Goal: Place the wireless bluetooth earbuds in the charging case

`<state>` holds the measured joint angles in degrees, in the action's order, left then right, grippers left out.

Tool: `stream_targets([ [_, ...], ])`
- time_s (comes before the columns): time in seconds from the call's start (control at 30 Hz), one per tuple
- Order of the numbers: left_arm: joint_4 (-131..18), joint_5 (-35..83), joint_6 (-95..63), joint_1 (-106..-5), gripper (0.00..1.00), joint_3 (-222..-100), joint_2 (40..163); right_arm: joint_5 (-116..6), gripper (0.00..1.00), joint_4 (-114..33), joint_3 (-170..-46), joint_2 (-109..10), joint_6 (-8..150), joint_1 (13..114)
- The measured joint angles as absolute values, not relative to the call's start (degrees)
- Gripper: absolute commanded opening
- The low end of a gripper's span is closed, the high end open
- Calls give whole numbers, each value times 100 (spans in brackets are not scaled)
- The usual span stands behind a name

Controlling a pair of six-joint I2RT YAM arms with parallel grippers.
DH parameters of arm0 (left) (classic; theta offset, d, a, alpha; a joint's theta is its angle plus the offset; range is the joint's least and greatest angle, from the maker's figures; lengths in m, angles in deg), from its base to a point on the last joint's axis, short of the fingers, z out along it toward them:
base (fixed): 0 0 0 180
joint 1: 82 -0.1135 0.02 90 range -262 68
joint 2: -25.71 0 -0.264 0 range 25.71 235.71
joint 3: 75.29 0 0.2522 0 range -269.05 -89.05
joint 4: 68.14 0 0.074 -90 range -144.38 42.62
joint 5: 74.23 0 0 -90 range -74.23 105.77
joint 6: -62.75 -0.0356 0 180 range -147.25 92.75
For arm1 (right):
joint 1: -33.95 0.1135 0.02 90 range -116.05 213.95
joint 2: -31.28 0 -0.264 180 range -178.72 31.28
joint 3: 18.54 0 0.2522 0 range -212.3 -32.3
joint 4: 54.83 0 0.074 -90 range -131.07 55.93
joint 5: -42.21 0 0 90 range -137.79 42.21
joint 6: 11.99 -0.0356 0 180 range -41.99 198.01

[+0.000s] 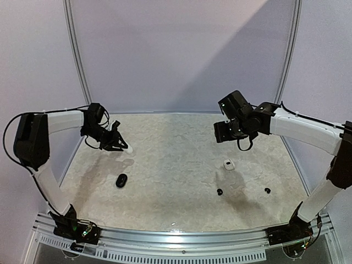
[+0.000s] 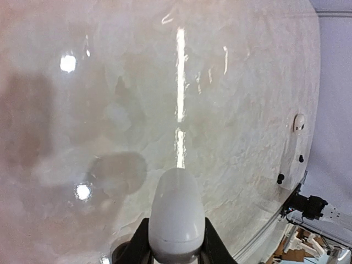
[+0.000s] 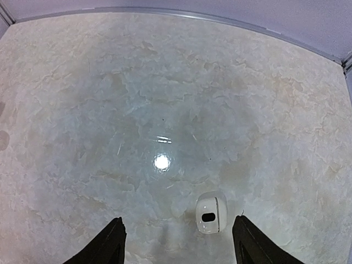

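My left gripper [image 1: 120,144] is shut on a white pebble-shaped charging case [image 2: 177,214] and holds it above the left side of the table; the case's tip [image 1: 128,148] sticks out past the fingers. A second white case [image 1: 228,164] with a dark slot lies on the table right of centre. My right gripper [image 3: 179,234] hangs open above it, with the case [image 3: 210,213] just inside the right finger. Two black earbuds [image 1: 220,191] [image 1: 267,190] lie apart near the front right, seen far off in the left wrist view as dots [image 2: 280,179] [image 2: 301,158]. No white earbuds show.
A black oval case [image 1: 121,180] lies on the table at the front left, below my left gripper. The marbled tabletop [image 1: 176,209] ends at a metal rail along the near edge, and pale walls close off the back and sides.
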<state>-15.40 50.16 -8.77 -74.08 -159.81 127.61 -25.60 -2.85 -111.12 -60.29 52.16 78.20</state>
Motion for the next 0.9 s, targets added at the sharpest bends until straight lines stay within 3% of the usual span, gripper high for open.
stream_targets([
  [0.07, -1507, 5123, -809, -7428, 0, -15994, 13122, -2595, 69, -230, -11115, -6136, 5164, 7818],
  [0.13, -1555, 5233, -706, -7412, 8, -15994, 13391, -2610, 70, -169, -11130, -6235, 5122, 7818],
  [0.2, -1686, 5329, -588, -7412, 32, -15992, 13583, -2630, 70, -99, -11143, -6342, 5090, 7818],
  [0.3, -1946, 5431, -418, -7412, 84, -15917, 13736, -2665, 72, 78, -11169, -6469, 4987, 7818],
  [0.33, -2031, 5442, -383, -7412, 97, -15850, 13752, -2678, 73, 159, -11191, -6510, 4952, 7818],
  [0.5, -2108, 5331, -260, -7414, 99, -15646, 13583, -2719, 85, 417, -11298, -6611, 4821, 7818],
  [0.63, -1664, 4614, -479, -7397, 99, -15649, 13170, -2756, 87, 454, -11486, -6632, 4873, 7818],
  [0.77, -1175, 3639, -1189, -7242, 99, -15649, 12001, -2798, 88, 321, -11650, -6700, 5022, 7818],
  [0.9, -936, 2568, -2455, -6184, 96, -15511, 10803, -2844, 94, 214, -11807, -6873, 5214, 7818],
])
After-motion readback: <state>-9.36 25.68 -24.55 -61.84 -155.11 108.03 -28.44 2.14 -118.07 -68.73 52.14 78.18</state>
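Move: Almost straight below the left hand, which holds the closed white case, is the bare set-down spot, roughly 8 cm down and 2 cm to its right; the black case lies about 9 cm back, 1 cm right and as far down. From the right hand, empty and some 18 cm above the table, the nearer black earbud is about 12 cm back and 2 cm left, the cream case level and 3 cm right, the other black earbud 11 cm back and 15 cm right. Lowering the white case about 6 cm to the table, the left hand spreads its fingers wide, lets go, then climbs some 12 cm and draws back about 4 cm, its wrist tilting over 30 degrees. The right hand, touching nothing, sinks about 4.5 cm beside the cream case, lifts a little, drifts 2 cm left and opens wider. ##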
